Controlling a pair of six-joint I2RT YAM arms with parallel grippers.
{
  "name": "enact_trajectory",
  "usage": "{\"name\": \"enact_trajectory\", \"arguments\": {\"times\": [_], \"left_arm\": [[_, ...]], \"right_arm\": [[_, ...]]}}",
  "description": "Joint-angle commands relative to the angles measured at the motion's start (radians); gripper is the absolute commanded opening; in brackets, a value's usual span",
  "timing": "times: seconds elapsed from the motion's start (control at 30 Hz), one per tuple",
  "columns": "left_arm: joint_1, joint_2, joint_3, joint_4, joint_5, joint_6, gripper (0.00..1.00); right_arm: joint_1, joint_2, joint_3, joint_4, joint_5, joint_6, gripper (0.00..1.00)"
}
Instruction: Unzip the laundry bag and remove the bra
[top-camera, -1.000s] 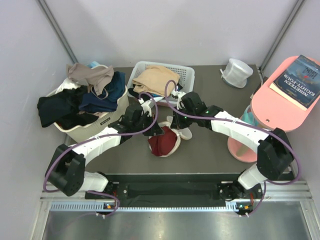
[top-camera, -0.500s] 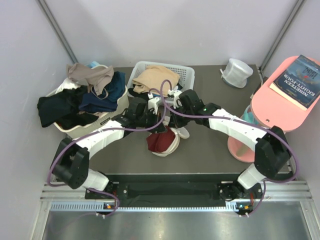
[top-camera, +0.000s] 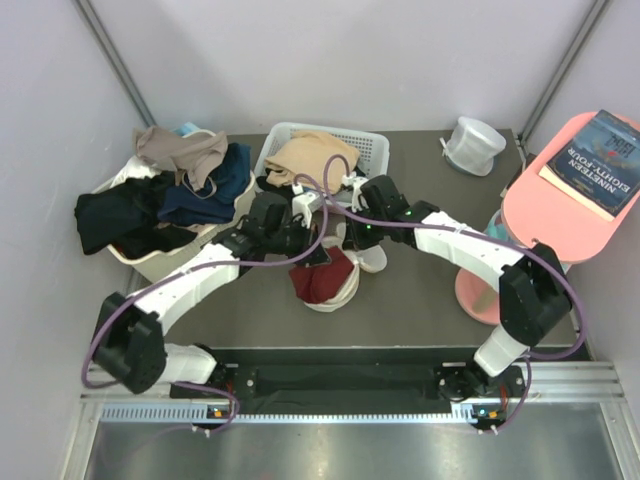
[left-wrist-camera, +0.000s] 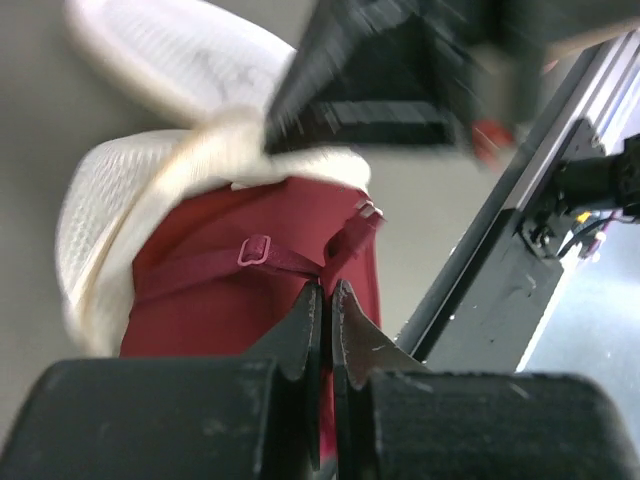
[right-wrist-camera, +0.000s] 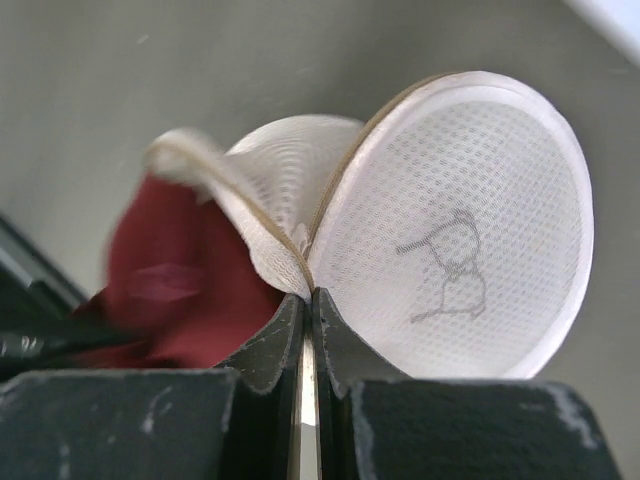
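Note:
The laundry bag (top-camera: 366, 262), a pale mesh dome, lies unzipped at the table's middle with its lid flapped open. A dark red bra (top-camera: 322, 282) fills the open half. My left gripper (top-camera: 308, 258) is shut on the bra's strap; in the left wrist view its tips (left-wrist-camera: 326, 288) pinch the strap over the red cup (left-wrist-camera: 230, 320), with the bag's mesh (left-wrist-camera: 100, 210) behind. My right gripper (top-camera: 350, 243) is shut on the bag's zip edge; in the right wrist view the jaws (right-wrist-camera: 308, 295) clamp the tan-trimmed rim between the round lid (right-wrist-camera: 470, 250) and the bra (right-wrist-camera: 170, 290).
A beige tub (top-camera: 150, 265) heaped with dark clothes stands at the back left. A white basket (top-camera: 370, 148) holding a beige garment sits behind the grippers. A whiter round pouch (top-camera: 473, 145) is at the back right. A pink stool (top-camera: 550, 215) carrying a book (top-camera: 605, 150) stands at the right.
The left arm has shifted its pose and its wrist sits a little nearer the basket. Bag and bra are in about the same spot. Both grippers stayed shut.

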Motion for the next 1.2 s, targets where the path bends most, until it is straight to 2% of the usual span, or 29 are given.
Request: {"name": "enact_trajectory", "arguments": {"times": [0.0, 0.23, 0.5, 0.67, 0.73, 0.87, 1.0, 1.1, 1.17], "left_arm": [[0.002, -0.163, 0.020, -0.052, -0.098, -0.030, 0.00], [0.001, -0.273, 0.153, 0.023, -0.201, -0.162, 0.00], [0.002, -0.196, 0.392, 0.227, -0.140, -0.314, 0.00], [0.002, -0.139, 0.564, 0.287, -0.111, -0.362, 0.00], [0.005, -0.118, 0.636, 0.260, -0.109, -0.357, 0.00], [0.014, -0.014, 0.927, 0.128, -0.112, -0.303, 0.00], [0.051, 0.048, 1.138, 0.048, -0.148, -0.247, 0.00], [0.108, 0.088, 1.289, -0.033, -0.210, -0.186, 0.00], [0.149, 0.099, 1.375, -0.075, -0.320, -0.130, 0.00]], "right_arm": [[-0.054, -0.042, -0.016, 0.012, 0.066, 0.017, 0.00], [-0.055, -0.085, -0.085, 0.034, 0.055, 0.040, 0.00], [-0.054, -0.145, -0.127, 0.026, 0.074, 0.066, 0.00], [-0.054, -0.152, -0.147, 0.024, 0.092, 0.068, 0.00], [-0.054, -0.152, -0.150, 0.028, 0.100, 0.072, 0.00], [-0.055, -0.152, -0.150, 0.027, 0.104, 0.075, 0.00], [-0.054, -0.155, -0.150, 0.029, 0.109, 0.078, 0.00], [-0.054, -0.163, -0.150, 0.031, 0.109, 0.078, 0.00], [-0.055, -0.168, -0.150, 0.032, 0.108, 0.081, 0.00]]}}
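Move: The bra's red bulk lies bunched in the laundry bag's mouth, about 4 cm back from the left hand and 7 below it; its strap is already in those fingers. The bag's middle is roughly 3 cm back, 3 to the right and 8 below, the white basket some 21 cm straight ahead. The right hand already grips the bag's rim: the bag's middle lies about 6 cm back and 3 left of it, the round lid 3 back and 5 right, both some 7 lower. The bra is hauled steeply up out of the bag by the strap still pinched in the left hand, which climbs nearly 50 cm with only slight sideways drift while its wrist tips up some 60 degrees, from pointing down to a little above level. The right hand keeps its grip on the rim, going briefly forward and then back, and ends about 5 cm to the right and slightly lower. ##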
